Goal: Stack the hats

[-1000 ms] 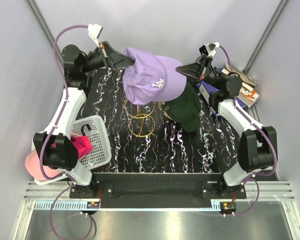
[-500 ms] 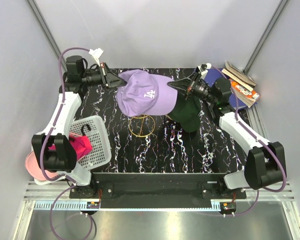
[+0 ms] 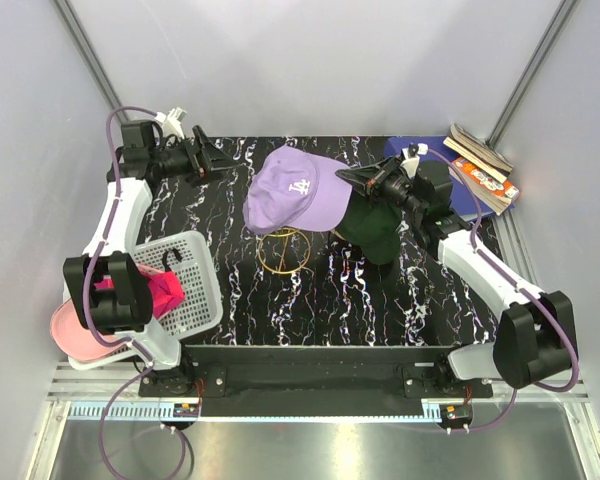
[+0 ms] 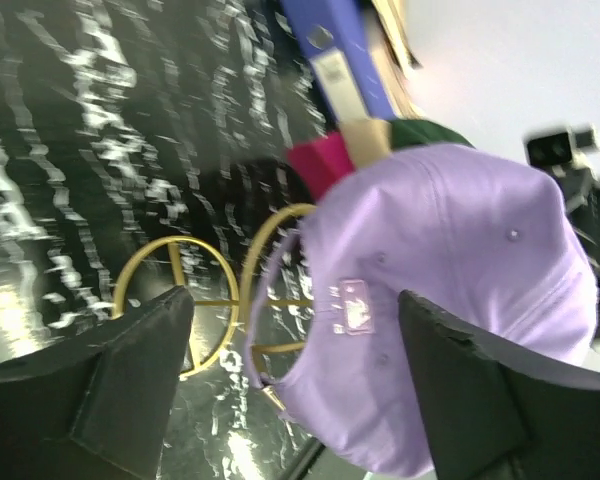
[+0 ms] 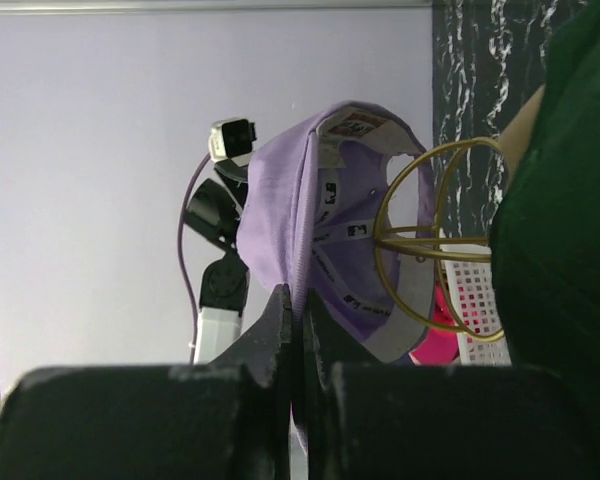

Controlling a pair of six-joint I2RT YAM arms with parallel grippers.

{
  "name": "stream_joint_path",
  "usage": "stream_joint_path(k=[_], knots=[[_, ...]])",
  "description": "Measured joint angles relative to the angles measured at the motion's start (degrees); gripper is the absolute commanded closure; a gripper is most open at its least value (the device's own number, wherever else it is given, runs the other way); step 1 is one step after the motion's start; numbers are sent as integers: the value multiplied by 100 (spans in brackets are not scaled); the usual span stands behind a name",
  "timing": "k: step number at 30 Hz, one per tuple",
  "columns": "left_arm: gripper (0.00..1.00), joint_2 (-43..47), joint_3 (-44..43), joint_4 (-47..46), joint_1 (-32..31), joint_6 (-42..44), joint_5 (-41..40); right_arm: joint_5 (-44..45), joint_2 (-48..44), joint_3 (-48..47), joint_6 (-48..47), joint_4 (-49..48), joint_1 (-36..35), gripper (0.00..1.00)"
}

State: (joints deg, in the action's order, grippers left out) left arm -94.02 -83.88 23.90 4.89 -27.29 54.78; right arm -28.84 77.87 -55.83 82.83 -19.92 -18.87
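Observation:
The lavender hat with its white emblem hangs over the gold wire frame. My right gripper is shut on the hat's right edge. The pinched fabric shows between its jaws in the right wrist view. My left gripper stands open, apart from the hat on its left. In the left wrist view the lavender hat lies beyond the wide-apart fingers. A dark green hat sits just right of the frame. A magenta hat lies in the basket. A light pink hat lies off the table's left edge.
The white mesh basket stands at the near left of the black marbled table. Books are piled at the back right corner beside a blue folder. Grey walls close in on three sides.
The left gripper has let go of the lavender hat and pulled back to the left. The hat has come down over the gold frame, still held by the right gripper.

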Motion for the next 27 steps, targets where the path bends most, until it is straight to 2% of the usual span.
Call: stream_joint_path(k=[4,13,22,26,27], knots=[[10,0,-114,98,24,59,-411,291,-24,4,-79,319,-76,100],[11,22,-42,188,-295,138,-754,885,-282,-103,-463,1523,-424,100],[10,140,0,197,-1495,81,-1353,1779,-970,111,-483,1993,-990,100],[10,160,0,192,-1655,70,-1539,1989,-1014,74,-616,2472,-1113,100],[10,160,0,195,-1648,70,-1582,2041,-1014,48,-680,2643,-1128,90]])
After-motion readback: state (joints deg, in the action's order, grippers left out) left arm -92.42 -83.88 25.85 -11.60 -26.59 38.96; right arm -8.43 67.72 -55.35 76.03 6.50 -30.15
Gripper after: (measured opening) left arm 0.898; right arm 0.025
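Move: The right hand still holds the purple hat by its brim, the crown some 10 cm to its left; the gold stand's top lies about 13 cm left of that hand, 3 cm back and 9 cm below, with the green hat roughly 6 cm right, 5 cm back and 10 cm lower. From the empty left hand, the purple hat's crown is about 14 cm right and 6 cm back, nearly level; the stand's top is some 10 cm right, 8 cm back and slightly below. Keeping its pinch on the brim, the right hand sinks about 3 cm, draws back with the purple hat, then dips again, about 5 cm back and 5 cm down in all, tilting by some 15 degrees so its left side drops, to bring the hat down over the gold stand. The left hand, fingers staying wide open, first drifts slightly forward, then sweeps about 10 cm right and a little back and down, to the far left side of the crown; whether it touches the hat can't be seen. ##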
